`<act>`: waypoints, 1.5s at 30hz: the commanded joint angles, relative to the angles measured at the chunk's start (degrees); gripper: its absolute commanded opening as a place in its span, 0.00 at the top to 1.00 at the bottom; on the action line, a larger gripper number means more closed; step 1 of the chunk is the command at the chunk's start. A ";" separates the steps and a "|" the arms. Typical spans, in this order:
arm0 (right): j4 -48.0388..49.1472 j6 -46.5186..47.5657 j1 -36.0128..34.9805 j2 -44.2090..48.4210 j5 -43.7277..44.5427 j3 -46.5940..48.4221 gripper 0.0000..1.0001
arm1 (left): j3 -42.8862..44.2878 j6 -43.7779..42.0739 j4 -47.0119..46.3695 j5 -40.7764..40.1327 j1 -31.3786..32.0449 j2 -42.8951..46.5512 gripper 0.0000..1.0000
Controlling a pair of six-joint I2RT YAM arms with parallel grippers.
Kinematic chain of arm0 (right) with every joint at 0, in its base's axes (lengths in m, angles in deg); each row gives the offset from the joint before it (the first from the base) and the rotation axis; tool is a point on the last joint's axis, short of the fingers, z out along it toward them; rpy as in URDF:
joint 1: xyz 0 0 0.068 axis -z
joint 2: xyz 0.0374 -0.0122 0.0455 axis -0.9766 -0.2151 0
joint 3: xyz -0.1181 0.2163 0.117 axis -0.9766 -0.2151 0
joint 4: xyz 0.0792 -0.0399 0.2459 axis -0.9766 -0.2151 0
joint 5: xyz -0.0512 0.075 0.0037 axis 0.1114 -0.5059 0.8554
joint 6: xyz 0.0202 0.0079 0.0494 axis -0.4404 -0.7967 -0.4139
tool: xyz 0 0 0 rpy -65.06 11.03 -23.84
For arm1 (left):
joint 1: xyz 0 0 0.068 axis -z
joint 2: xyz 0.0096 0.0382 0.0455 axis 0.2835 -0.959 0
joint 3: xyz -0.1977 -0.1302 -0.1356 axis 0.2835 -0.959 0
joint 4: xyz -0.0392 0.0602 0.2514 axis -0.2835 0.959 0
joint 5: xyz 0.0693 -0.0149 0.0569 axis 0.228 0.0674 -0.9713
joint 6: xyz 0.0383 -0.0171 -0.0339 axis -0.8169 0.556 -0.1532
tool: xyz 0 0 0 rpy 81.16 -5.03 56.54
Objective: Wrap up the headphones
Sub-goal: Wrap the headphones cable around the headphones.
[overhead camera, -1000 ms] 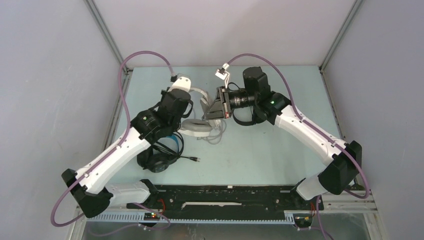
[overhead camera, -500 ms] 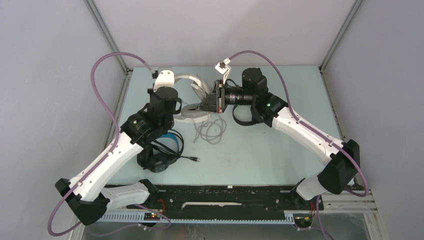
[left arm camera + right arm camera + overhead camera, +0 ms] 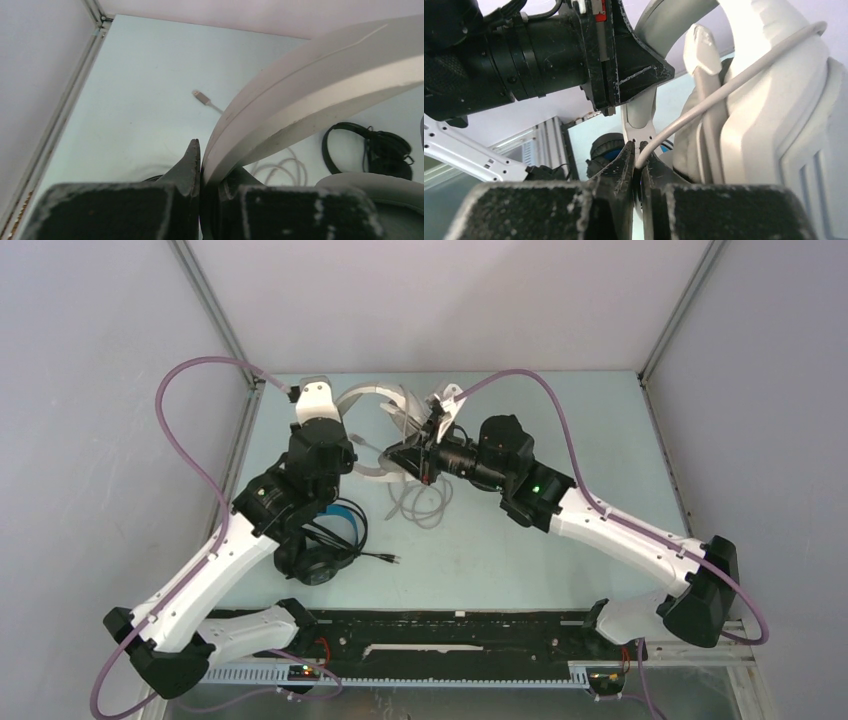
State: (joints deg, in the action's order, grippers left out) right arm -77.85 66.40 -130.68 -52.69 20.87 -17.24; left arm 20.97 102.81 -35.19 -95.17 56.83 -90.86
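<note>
The white headphones (image 3: 375,393) hang above the far middle of the table, held by both arms. My left gripper (image 3: 352,447) is shut on their headband (image 3: 310,90), which runs up out of the jaws (image 3: 209,167). My right gripper (image 3: 392,453) is shut on their grey cable (image 3: 684,117) just below the ear cup (image 3: 774,125). The slack cable (image 3: 425,502) lies looped on the table, its plug (image 3: 200,96) lying free. The black headphones with a blue band (image 3: 325,550) lie under my left arm. The thin black headphones (image 3: 380,150) lie on the table.
Grey walls and metal frame rails (image 3: 238,440) close in the table on three sides. The black mounting rail (image 3: 450,635) runs along the near edge. Purple arm cables (image 3: 190,380) arch over the back left corner.
My left arm has turned its gripper and still holds the white headphones off the table. My right arm has moved slightly leftward, and the cable now trails down to the table.
</note>
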 commanded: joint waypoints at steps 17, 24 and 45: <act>6.66 17.98 -7.60 1.94 13.22 -5.22 0.83 | 0.74 13.04 -7.85 3.76 -0.72 5.88 1.00; 11.48 21.97 -8.48 5.57 11.51 -11.75 0.73 | 1.13 14.52 -8.71 6.56 -0.98 6.85 1.00; 23.29 25.04 -6.62 17.73 10.81 -26.77 0.32 | -0.49 24.90 -12.58 15.29 -1.72 10.16 1.00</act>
State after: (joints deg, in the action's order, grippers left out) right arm -62.38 91.90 -138.70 -35.21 32.28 -41.85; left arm 20.97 121.68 -40.00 -83.41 55.45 -82.58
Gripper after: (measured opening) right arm 0.657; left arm 0.101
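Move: The headphones cable runs right at my right fingertips, draped over the white headphones; their middle is about 4 cm forward and 1 cm left of that hand, level with it. From my left hand, which still grips the headband, the headphones' middle lies some 7 cm right and 2 cm forward. The cable coil on the table is roughly 30 cm below my right hand, 2 cm forward and 2 cm right. My right hand lingers by the ear cups, then backs away from the white headphones, about 5 cm right and 4 cm back, sinking slightly, as its fingers spread from nearly shut to two-thirds open and the cable comes free. My left hand keeps its grip on the headband and lifts some 5 cm, also easing back and right, rolling about 30 degrees right side up. ##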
